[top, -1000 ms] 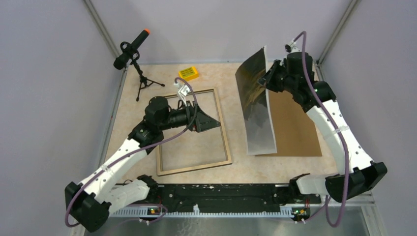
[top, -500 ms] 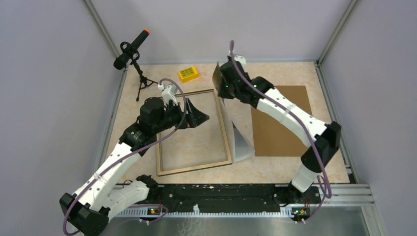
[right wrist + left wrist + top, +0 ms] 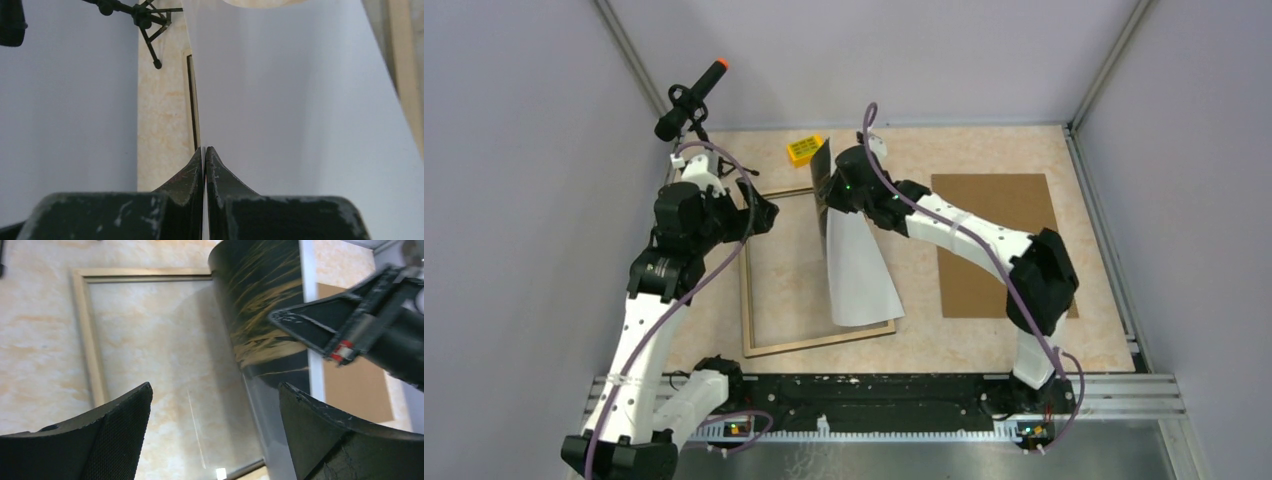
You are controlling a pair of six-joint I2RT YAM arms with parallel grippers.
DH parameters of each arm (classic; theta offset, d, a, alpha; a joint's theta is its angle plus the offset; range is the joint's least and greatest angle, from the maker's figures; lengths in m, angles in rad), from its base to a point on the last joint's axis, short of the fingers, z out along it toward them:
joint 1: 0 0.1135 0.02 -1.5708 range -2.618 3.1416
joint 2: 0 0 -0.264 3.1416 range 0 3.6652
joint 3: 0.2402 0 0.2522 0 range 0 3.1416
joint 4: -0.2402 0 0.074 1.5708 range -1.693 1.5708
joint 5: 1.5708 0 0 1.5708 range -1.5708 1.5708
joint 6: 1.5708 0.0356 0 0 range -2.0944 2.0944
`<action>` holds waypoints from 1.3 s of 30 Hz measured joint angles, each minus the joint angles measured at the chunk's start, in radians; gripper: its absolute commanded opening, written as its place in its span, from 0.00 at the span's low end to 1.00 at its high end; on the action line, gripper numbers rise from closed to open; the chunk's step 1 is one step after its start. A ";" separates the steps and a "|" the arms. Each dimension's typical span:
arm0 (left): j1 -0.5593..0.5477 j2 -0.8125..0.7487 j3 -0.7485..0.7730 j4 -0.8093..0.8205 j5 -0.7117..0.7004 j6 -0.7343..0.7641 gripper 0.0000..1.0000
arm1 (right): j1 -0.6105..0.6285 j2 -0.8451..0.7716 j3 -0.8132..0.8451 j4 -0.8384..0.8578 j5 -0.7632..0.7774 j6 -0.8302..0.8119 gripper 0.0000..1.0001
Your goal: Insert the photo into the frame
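Observation:
The frame (image 3: 747, 300) lies flat left of centre, light wood side up; its top and left rails (image 3: 82, 330) show in the left wrist view. My right gripper (image 3: 832, 188) is shut on the top edge of the photo (image 3: 859, 275). The print hangs curved over the frame's right half, white back towards the camera, its lower edge near the frame's bottom-right corner. Its dark golden face (image 3: 260, 305) shows in the left wrist view. The right wrist view shows the right gripper (image 3: 205, 148) pinching the white sheet (image 3: 300, 100). My left gripper (image 3: 764, 215) (image 3: 215, 387) hovers open above the frame's upper-left corner, holding nothing.
A brown hardboard sheet (image 3: 999, 240) lies flat on the right side of the table. A small yellow box (image 3: 804, 150) sits at the back. A telescope on a tripod (image 3: 689, 100) stands at the back left corner. Grey walls enclose the table.
My right arm swung left, carrying the photo from above the brown sheet to over the frame, white back now showing. My left arm drew back from the frame's middle to its upper-left corner.

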 measured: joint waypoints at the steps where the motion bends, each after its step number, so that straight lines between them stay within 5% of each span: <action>1: 0.000 -0.008 0.004 -0.003 -0.017 0.018 0.98 | 0.000 0.032 -0.004 0.040 -0.014 0.032 0.00; 13: -0.039 -0.069 -0.066 -0.002 -0.118 0.138 0.98 | 0.017 0.317 -0.006 0.191 -0.075 0.288 0.00; 20: -0.085 -0.071 -0.125 -0.001 -0.174 0.167 0.99 | 0.037 0.358 0.047 0.206 -0.058 0.304 0.58; 28: -0.119 -0.105 -0.153 0.010 -0.270 0.182 0.99 | 0.025 0.357 0.111 0.164 -0.185 0.015 0.94; 34: -0.121 -0.097 -0.169 0.021 -0.271 0.184 0.99 | -0.082 0.108 -0.137 0.174 -0.425 -0.203 0.90; 39: -0.122 -0.064 -0.170 0.050 -0.212 0.165 0.99 | -0.376 -0.143 -0.463 0.293 -0.655 -0.275 0.88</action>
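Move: The right hand holds the photo by one edge; the frame's middle lies about 12 cm back, 4 cm left and 21 cm below. From that hand the yellow box stands some 12 cm ahead and 5 cm left, and the brown board about 8 cm back and 38 cm right, both down on the table. From the empty left hand the frame's middle is roughly 10 cm back, 8 cm right and 25 cm down. Right hand lowers the photo some 13 cm and left, opens, then retreats right; left hand sinks about 5 cm. ##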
